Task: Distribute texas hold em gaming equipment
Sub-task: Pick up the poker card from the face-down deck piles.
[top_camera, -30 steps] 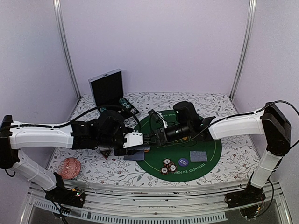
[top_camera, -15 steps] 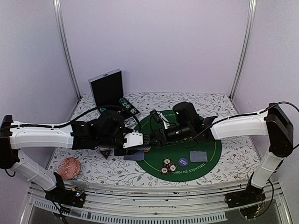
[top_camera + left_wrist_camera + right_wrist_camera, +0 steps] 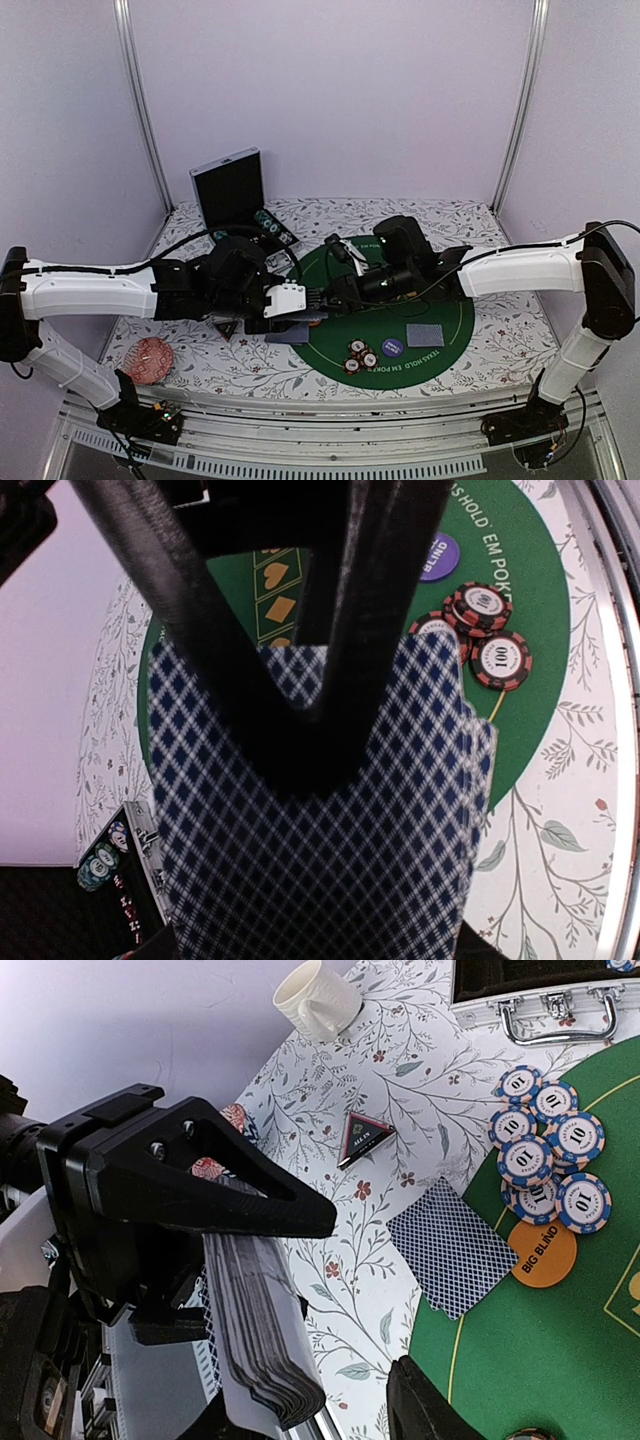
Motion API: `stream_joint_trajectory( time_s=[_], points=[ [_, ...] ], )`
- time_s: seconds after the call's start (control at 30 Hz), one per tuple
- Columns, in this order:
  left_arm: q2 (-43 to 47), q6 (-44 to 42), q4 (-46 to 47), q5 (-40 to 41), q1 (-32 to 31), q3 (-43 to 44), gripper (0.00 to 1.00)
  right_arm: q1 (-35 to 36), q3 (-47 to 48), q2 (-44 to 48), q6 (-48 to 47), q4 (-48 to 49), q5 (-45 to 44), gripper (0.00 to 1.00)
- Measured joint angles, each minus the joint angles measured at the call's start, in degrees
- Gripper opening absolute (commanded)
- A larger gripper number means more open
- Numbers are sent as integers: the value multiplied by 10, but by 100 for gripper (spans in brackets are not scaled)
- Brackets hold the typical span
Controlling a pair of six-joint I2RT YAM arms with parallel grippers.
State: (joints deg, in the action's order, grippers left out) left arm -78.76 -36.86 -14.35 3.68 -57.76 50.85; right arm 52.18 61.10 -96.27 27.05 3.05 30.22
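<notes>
My left gripper (image 3: 303,303) is shut on a thick deck of blue-diamond-backed playing cards (image 3: 320,860), held above the left edge of the green mat (image 3: 450,300). The deck (image 3: 262,1340) shows edge-on in the right wrist view. My right gripper (image 3: 335,292) faces it, open, its fingers (image 3: 430,1410) apart round the deck's near end. A few cards (image 3: 452,1245) lie face down at the mat's edge. Blue chips (image 3: 545,1155), an orange Big Blind button (image 3: 542,1250) and a black triangular marker (image 3: 362,1138) lie nearby. Red-black chips (image 3: 360,355), a purple button (image 3: 392,347) and more cards (image 3: 425,335) sit at the mat's front.
An open metal case (image 3: 230,188) stands at the back left with chips (image 3: 270,225) in its tray. A cream mug (image 3: 318,998) lies beyond the marker. A red patterned round object (image 3: 150,360) rests at the front left of the floral tablecloth (image 3: 480,225).
My right gripper's jaws have spread apart next to the deck, and the right arm has shifted slightly. The left arm and its deck have stayed put.
</notes>
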Motion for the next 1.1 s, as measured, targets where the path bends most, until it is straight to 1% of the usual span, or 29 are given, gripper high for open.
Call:
stream_joint_trajectory(
  time_s=[0.47, 0.53, 0.63, 0.7, 0.97, 1.03, 1.07, 1.1],
  points=[
    [-7, 0, 0, 0, 0, 0, 53, 3, 0, 11, -4, -27, -9, 45],
    [-8, 0, -1, 0, 0, 0, 53, 3, 0, 16, -5, -28, -12, 42],
    [-8, 0, -1, 0, 0, 0, 54, 3, 0, 20, -8, -28, -14, 33],
    [-8, 0, 0, 0, 0, 0, 53, 3, 0, 21, -9, -30, -15, 29],
    [-8, 0, -1, 0, 0, 0, 53, 4, 0, 28, -11, -44, -26, 20],
    [-8, 0, 0, 0, 0, 0, 53, 6, 0, 34, -11, -49, -28, 20],
    [-8, 0, 0, 0, 0, 0, 53, 6, 0, 37, -10, -52, -29, 16],
    [-8, 0, -1, 0, 0, 0, 53, 6, 0, 40, -10, -55, -30, 14]
  ],
)
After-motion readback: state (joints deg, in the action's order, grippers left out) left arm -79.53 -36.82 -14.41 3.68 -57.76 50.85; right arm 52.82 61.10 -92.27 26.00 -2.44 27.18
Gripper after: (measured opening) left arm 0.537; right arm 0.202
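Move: The deck to be picked from is still held in the left hand, its middle some 2 cm to that hand's right and 1 cm higher. From the right hand, already at the deck's free end, the deck's middle is about 3 cm left and 1 cm lower. On the table roughly 15 cm below lie the face-down pile, 9 cm left and 2 cm ahead, the big blind disc, 4 cm left and 6 cm ahead, and the 100 chips, 7 cm right and 5 cm back. The deck's free end stays between the right hand's fingers, which first stay open around it and then close by about half, seeming to pinch cards there. The right hand dips slightly, then rises and eases to its right, ending about 1 cm up and 1 cm out from the left hand. The left hand keeps its hold and sinks only half a centimetre. ##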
